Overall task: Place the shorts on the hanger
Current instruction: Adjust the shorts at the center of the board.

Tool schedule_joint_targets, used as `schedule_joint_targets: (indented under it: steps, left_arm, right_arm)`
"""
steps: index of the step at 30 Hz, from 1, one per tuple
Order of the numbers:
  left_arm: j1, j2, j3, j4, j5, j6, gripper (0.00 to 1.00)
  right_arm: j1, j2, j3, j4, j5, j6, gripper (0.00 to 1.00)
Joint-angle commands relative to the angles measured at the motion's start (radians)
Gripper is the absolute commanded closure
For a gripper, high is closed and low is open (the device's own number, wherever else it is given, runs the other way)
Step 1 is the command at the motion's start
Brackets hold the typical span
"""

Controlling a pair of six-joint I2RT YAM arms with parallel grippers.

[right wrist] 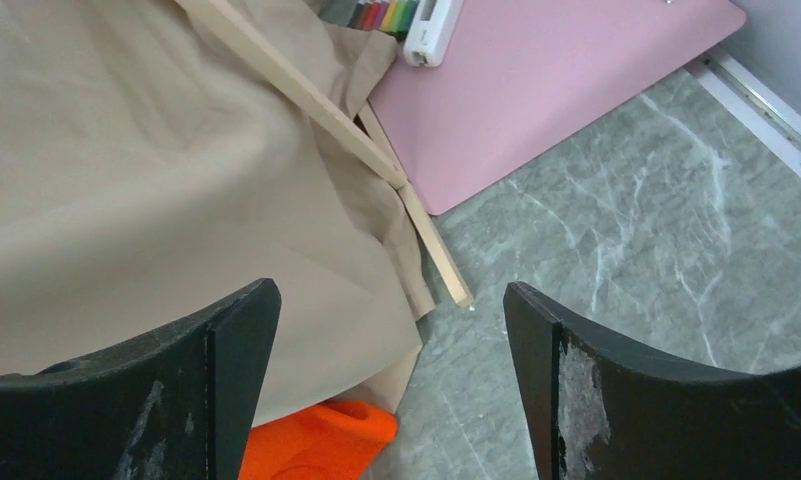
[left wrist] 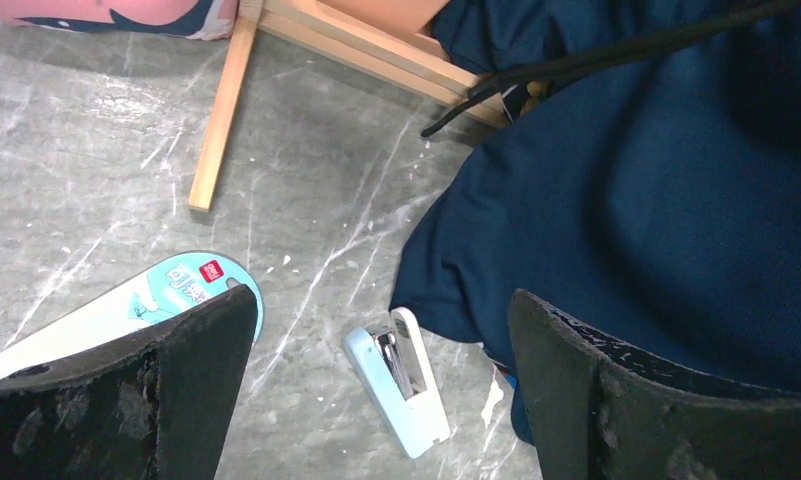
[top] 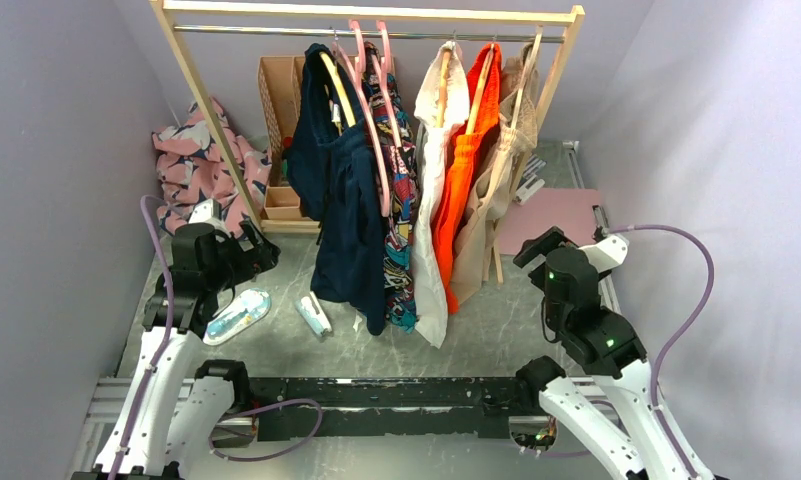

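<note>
The shorts [top: 198, 160], pink with a navy and white print, lie in a heap on the floor at the back left, behind the rack's left leg; a strip of them [left wrist: 106, 12] shows at the top of the left wrist view. The hanger [top: 376, 140], pale pink, hangs from the rail between a navy garment and a multicolour one. My left gripper [top: 258, 248] [left wrist: 381, 310] is open above the floor near the navy garment, holding nothing. My right gripper [top: 536, 246] [right wrist: 391, 300] is open and empty beside the beige garment's hem.
A wooden rack [top: 221, 120] holds navy [left wrist: 626, 200], multicolour, white, orange [right wrist: 321, 440] and beige [right wrist: 126, 180] garments. A pale-blue stapler [left wrist: 401, 385] and a blue card package [left wrist: 126, 305] lie on the floor. A pink board [right wrist: 546, 80] lies at the right; a cardboard box [top: 276, 100] stands behind.
</note>
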Motion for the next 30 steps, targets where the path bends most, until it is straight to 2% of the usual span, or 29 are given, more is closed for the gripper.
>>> schedule_joint_targets:
  steps: [1, 7, 15, 20, 30]
  left_arm:
    - [-0.008, -0.008, 0.014, 0.005, -0.064, -0.025, 0.01]
    - [-0.013, 0.015, 0.036, -0.055, -0.142, -0.066, 0.01]
    - [-0.014, 0.026, 0.069, -0.229, -0.150, -0.258, 0.01]
    - [-0.014, 0.065, 0.071, -0.308, -0.220, -0.353, 0.01]
    - [-0.014, 0.226, 0.036, -0.279, -0.203, -0.383, 0.01]
  right_arm:
    - [0.005, -0.032, -0.009, 0.058, -0.038, -0.079, 0.13]
    - [0.005, -0.043, -0.008, 0.048, -0.068, -0.067, 0.12]
    - [0.005, -0.068, 0.010, 0.029, -0.214, -0.071, 0.12]
    - [0.005, -0.054, -0.008, 0.025, -0.257, -0.031, 0.12]
    - [0.005, -0.049, -0.067, 0.073, -0.315, -0.056, 0.12]
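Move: The pink patterned shorts lie heaped beyond the rack's left leg, roughly 30 cm ahead of the left gripper, 25 cm to its left and 13 cm below. Nearer, about 15 cm below it, are the toothbrush pack, some 7 cm back and 13 cm left, and the stapler, about 6 cm back and 5 cm right. From the right gripper the shorts are about 40 cm ahead, some 80 cm left and 19 cm below. Bring the left gripper down about 6 cm and back 3 cm with a little left, lowering it towards the toothbrush pack; tip the fingers down some 25 degrees while swinging them counter-clockwise nearly as much. Shift the right gripper about 5 cm left towards the beige garment's hem, turning it counter-clockwise and letting it sink slightly at the end. Keep both open and empty. ##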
